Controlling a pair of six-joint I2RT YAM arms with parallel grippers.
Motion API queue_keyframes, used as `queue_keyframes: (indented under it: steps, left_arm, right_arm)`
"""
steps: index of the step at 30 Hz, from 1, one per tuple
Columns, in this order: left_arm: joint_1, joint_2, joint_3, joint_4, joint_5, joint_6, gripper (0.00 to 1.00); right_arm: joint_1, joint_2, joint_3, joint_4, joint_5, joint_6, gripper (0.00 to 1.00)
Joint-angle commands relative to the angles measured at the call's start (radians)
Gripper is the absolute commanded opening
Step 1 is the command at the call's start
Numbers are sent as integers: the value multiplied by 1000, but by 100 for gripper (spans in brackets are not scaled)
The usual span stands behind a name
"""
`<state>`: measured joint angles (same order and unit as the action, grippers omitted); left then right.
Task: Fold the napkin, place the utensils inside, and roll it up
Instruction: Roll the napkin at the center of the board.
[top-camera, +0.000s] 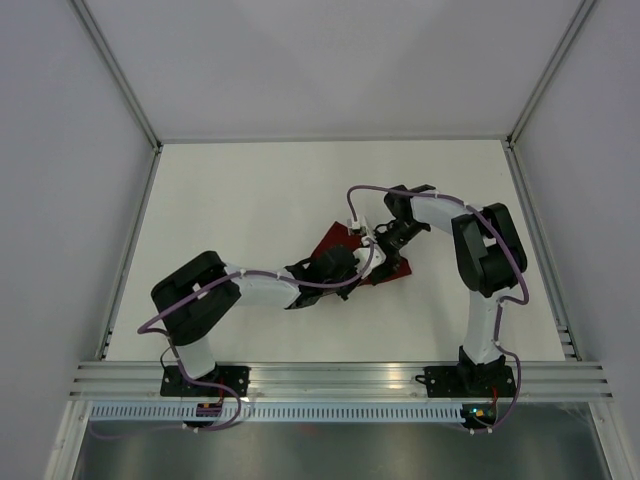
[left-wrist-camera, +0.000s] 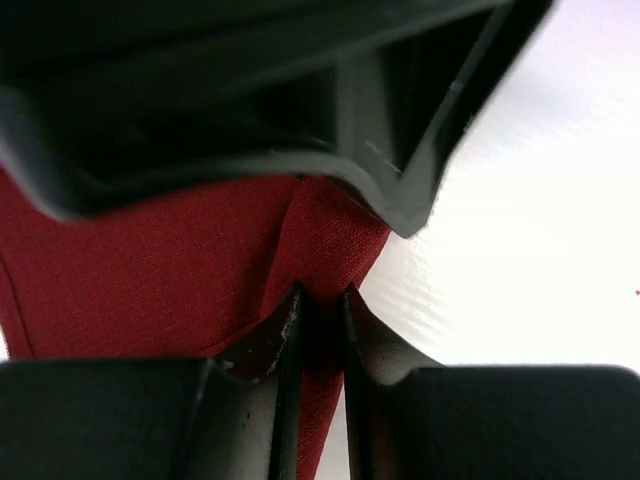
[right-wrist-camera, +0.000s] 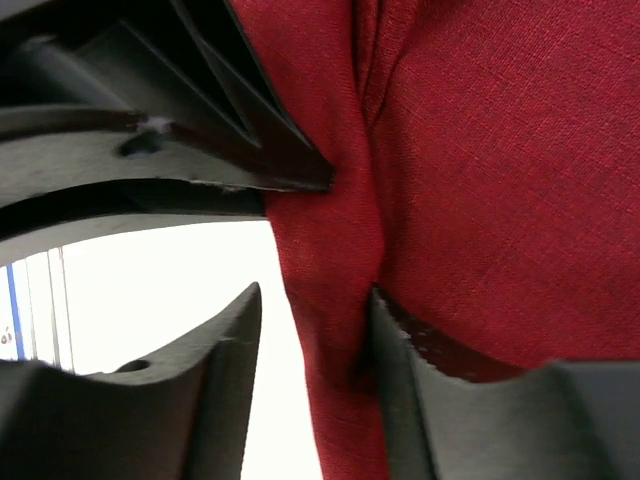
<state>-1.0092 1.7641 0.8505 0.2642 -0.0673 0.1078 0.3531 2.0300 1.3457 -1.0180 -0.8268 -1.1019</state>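
The dark red napkin lies bunched in the middle of the white table, mostly hidden under both grippers. My left gripper reaches in from the left, and its narrow jaws are shut on a raised fold of the napkin. Coming from the right, my right gripper meets it over the cloth. Its jaws stand open around a hanging fold of the napkin, which rests against one finger with a gap to the other. No utensils are in view.
White walls enclose the table on three sides. An aluminium rail runs along the near edge between the arm bases. Purple cables loop over both arms.
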Motion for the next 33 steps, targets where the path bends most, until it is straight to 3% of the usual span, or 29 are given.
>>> queue_keyframes:
  steps: [1, 5, 13, 21, 27, 33]
  left_arm:
    - [33, 84, -10, -45, 174, -97, 2]
    - [67, 112, 13, -92, 271, -137, 2]
    - [162, 141, 44, -148, 452, -191, 2]
    - [240, 216, 114, -238, 580, -224, 2]
    - [300, 291, 194, -350, 705, -247, 2]
    - [342, 411, 311, -483, 822, -258, 2]
  right_arm:
    - [-3, -34, -48, 67, 63, 33, 54]
    - [-16, -131, -56, 82, 32, 88, 59]
    - [-80, -272, -143, 426, 109, 402, 69]
    - [-186, -286, -114, 516, 66, 476, 70]
    - [-236, -378, -177, 516, 2, 363, 70]
    - [-217, -510, -357, 555, 11, 193, 74]
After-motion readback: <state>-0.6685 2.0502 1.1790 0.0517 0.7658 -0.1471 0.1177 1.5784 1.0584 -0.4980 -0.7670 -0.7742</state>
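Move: My left hand already pinches the napkin's rolled near edge between its pads; the far corner of the unrolled cloth lies about 15 cm ahead of it and 3 cm left. My right fingers, already parted, straddle the same rolled edge some 10 cm to the right of my left hand and 4 cm farther out. From my right hand the napkin's right end is about 4 cm right and 1 cm back, the far corner roughly 11 cm ahead and 13 cm left. I keep my left pinch on the near edge and roll it over forward, turning that wrist about 45 degrees while it creeps 2 to 3 cm forward, low over the board. My right hand opens wider, comes free of the edge, sweeps forward, right and up about 10 cm, turning clockwise, then starts back towards me at the end. ##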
